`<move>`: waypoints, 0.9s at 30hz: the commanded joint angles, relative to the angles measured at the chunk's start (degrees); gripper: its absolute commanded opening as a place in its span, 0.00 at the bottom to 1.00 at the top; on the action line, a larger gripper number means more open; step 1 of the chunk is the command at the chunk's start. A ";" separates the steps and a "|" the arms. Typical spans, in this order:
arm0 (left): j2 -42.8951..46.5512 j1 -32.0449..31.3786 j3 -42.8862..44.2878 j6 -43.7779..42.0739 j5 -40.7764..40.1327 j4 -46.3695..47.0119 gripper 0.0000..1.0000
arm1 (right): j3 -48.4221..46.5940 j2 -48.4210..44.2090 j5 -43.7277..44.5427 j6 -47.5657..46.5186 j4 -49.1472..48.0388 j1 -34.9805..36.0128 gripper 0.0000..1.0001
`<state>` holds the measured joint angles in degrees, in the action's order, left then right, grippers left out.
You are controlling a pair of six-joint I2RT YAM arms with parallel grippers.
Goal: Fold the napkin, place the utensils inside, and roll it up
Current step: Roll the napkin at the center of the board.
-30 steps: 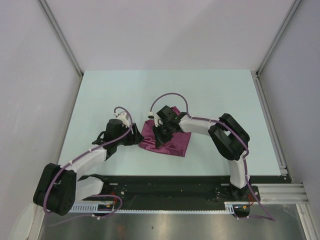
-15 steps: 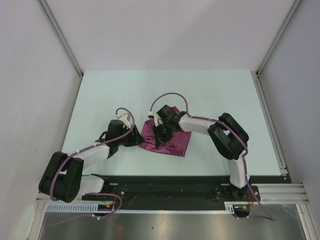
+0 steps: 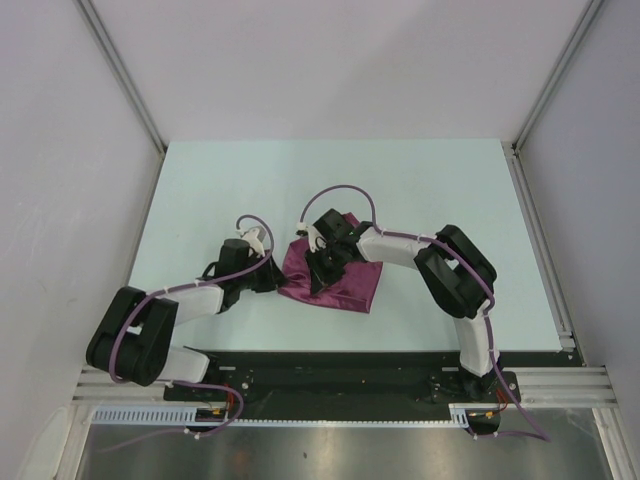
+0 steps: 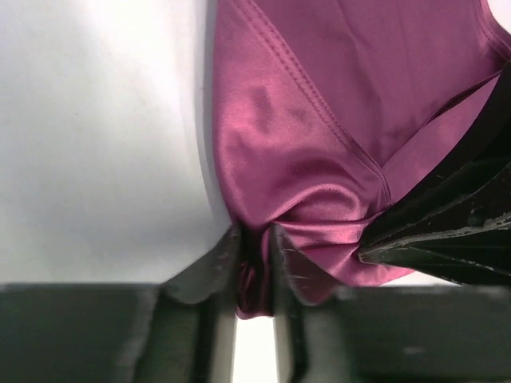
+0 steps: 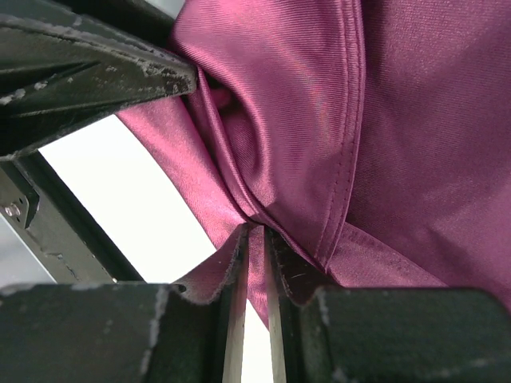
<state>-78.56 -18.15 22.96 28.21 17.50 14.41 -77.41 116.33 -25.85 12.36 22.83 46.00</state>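
Observation:
The plum napkin (image 3: 345,285) lies folded and creased on the pale table (image 3: 420,190), between the two arms. My left gripper (image 3: 278,283) is at the cloth's left edge. In the left wrist view its jaws (image 4: 255,263) are shut on a bunched ridge of napkin (image 4: 303,159). My right gripper (image 3: 322,268) reaches over the napkin's front left. Its jaws (image 5: 254,239) are shut on a thin fold of napkin (image 5: 399,144). Each gripper appears as a black shape in the other's wrist view. No utensils are visible.
Grey walls with metal posts (image 3: 120,75) enclose the table on three sides. A black rail (image 3: 340,375) with the arm bases runs along the near edge. Bare table surface lies behind and right of the napkin.
The left arm has lowered and stretched toward the napkin, and its jaws have closed on the cloth's left edge. The right gripper has kept its hold and place.

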 commanded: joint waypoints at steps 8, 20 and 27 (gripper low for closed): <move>0.17 0.40 1.73 -0.61 1.49 -2.28 0.00 | 0.06 -6.28 3.08 -2.86 -0.59 -0.03 0.43; -3.35 0.40 9.11 -0.43 3.07 -13.62 0.00 | 11.05 -16.32 20.48 -16.66 -16.41 10.77 0.77; -5.72 0.49 11.14 -1.05 4.12 -16.96 0.00 | 11.75 -12.36 23.65 -22.99 -20.72 14.29 0.76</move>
<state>-83.02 -18.09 32.01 28.25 19.77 0.32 -65.49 101.80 -5.98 -5.32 6.70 59.35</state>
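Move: The napkin's near left corner lies practically between the left fingers, not 1 cm below them, with the napkin's middle some 4 cm ahead and 11 cm to the right. The right hand, with its fingers on a hem fold, has the near rolled edge it goes for next about 2 cm back and 4 cm to its left; the left corner lies 7 cm to its left, level, and the napkin's middle about 5 cm ahead and 4 cm right. Upward first, the right hand opens wide, lets go of the hem fold and rises nearly 8 cm, then goes left and a little back over the near rolled edge towards the left gripper, its wrist rolling some 35 degrees, before sinking about 2.5 cm with the jaws open. The left fingers shut and pinch the near left corner, staying in place while the wrist tips slightly down. ##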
